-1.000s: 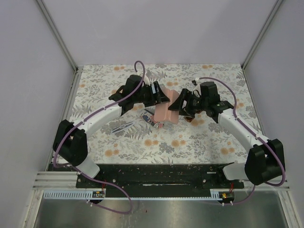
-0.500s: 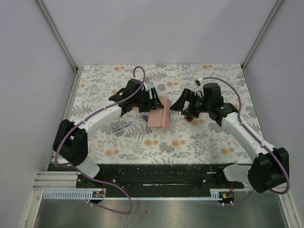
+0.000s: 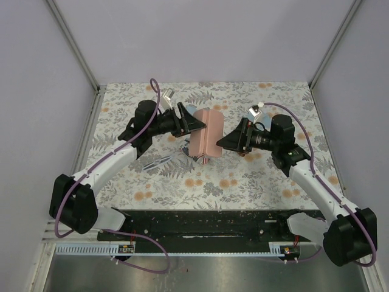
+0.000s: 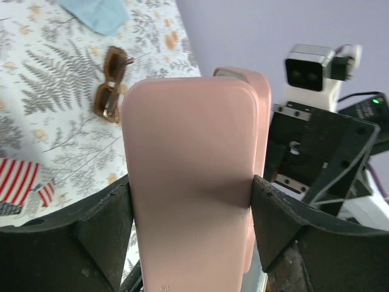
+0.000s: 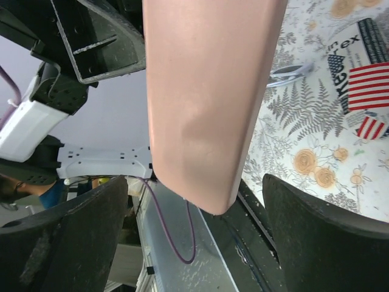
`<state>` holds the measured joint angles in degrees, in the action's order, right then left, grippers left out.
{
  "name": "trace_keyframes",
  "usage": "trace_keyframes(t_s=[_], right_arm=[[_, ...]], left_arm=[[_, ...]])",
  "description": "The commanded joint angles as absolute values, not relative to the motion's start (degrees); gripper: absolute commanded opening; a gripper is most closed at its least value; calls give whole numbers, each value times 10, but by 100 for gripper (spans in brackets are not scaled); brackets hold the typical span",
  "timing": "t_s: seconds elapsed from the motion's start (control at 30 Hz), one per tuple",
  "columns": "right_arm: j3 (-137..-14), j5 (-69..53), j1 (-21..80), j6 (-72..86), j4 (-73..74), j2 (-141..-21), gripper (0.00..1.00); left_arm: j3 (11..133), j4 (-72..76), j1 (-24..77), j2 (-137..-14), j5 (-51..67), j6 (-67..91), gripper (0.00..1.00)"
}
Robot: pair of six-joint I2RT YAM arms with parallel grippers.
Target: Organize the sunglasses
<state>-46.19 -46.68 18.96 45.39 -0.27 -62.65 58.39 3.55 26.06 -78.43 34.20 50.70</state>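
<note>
My left gripper [image 4: 191,194] is shut on the sides of the pink oblong case [image 4: 188,176], holding it upright above the table [image 3: 261,182]. Seen from above, the case [image 3: 205,137] hangs between both arms, next to the left gripper [image 3: 196,125]. My right gripper [image 3: 220,141] stands open and faces the case. The case's lower end [image 5: 206,91] sits between the right gripper's fingers [image 5: 67,237] with gaps on both sides. The reddish-brown sunglasses [image 4: 112,82] lie on the floral table beyond the case. The silvery sunglasses [image 3: 158,162] lie left of the flag case [image 3: 200,159].
A light blue cloth [image 4: 97,12] lies at the far side of the table. The flag-printed case [image 5: 364,79] lies just below the lifted pink case, with the silvery pair [image 5: 292,72] beside it. Grey walls enclose the table on three sides.
The right gripper opened wide and rose. The left arm lifted the case and carried it a little toward the back.
</note>
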Motion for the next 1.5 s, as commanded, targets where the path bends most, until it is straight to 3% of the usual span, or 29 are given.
trace_keyframes(t_s=[0.0,0.1,0.2,0.33,0.5,0.53,0.6,0.63,0.67,0.8,0.9,1.13,1.47], right_arm=[[-454,-529,187,511,-120,-635,99],[-446,-537,188,534,-158,-635,99],[-443,-546,189,559,-204,-639,90],[-442,-555,188,596,-250,-653,64],[-435,-560,189,642,-308,-668,25],[-435,-560,189,647,-315,-671,18],[-437,-559,189,652,-318,-673,4],[-437,-558,189,653,-316,-672,0],[-437,-558,189,654,-313,-671,0],[-432,-545,189,638,-275,-661,0],[-429,-531,190,614,-235,-655,0],[-468,-379,188,422,97,-652,0],[-462,-300,189,370,141,-733,0]], left_arm=[[582,134,262,-756,400,552,17],[577,140,262,-752,401,557,18],[563,174,262,-756,414,581,18],[548,205,263,-758,420,598,21],[541,221,271,-757,418,606,33],[542,218,272,-756,417,603,39],[546,194,272,-752,404,594,69],[549,170,272,-751,395,580,80],[556,137,271,-747,377,565,88],[586,20,270,-738,334,496,99],[604,-54,264,-734,291,462,99],[619,-173,260,-721,193,391,99],[564,-207,260,-688,119,345,99]])
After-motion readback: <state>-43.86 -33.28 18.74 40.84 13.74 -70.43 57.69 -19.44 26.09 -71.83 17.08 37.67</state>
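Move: Level with the open right hand, the partly open pink case has its middle about 6 cm to the left and 4 cm ahead. The left hand already grips it, the middle lying 3 cm to that hand's right and 2 cm back. On the table, some 25 cm below the right hand, the sunglasses lie 14 cm ahead and 11 cm right, the striped pouch about 11 cm ahead and 12 cm left. Rising a few centimetres with its fingers tipping up, the right hand shuts them fully on a thin rim of the pink case; the left hand then opens and lets go, backing off left some 6 cm and sinking. Keeping its pinch, the right hand lowers the case about 13 cm from its highest point, easing right as its fingers tip down. ##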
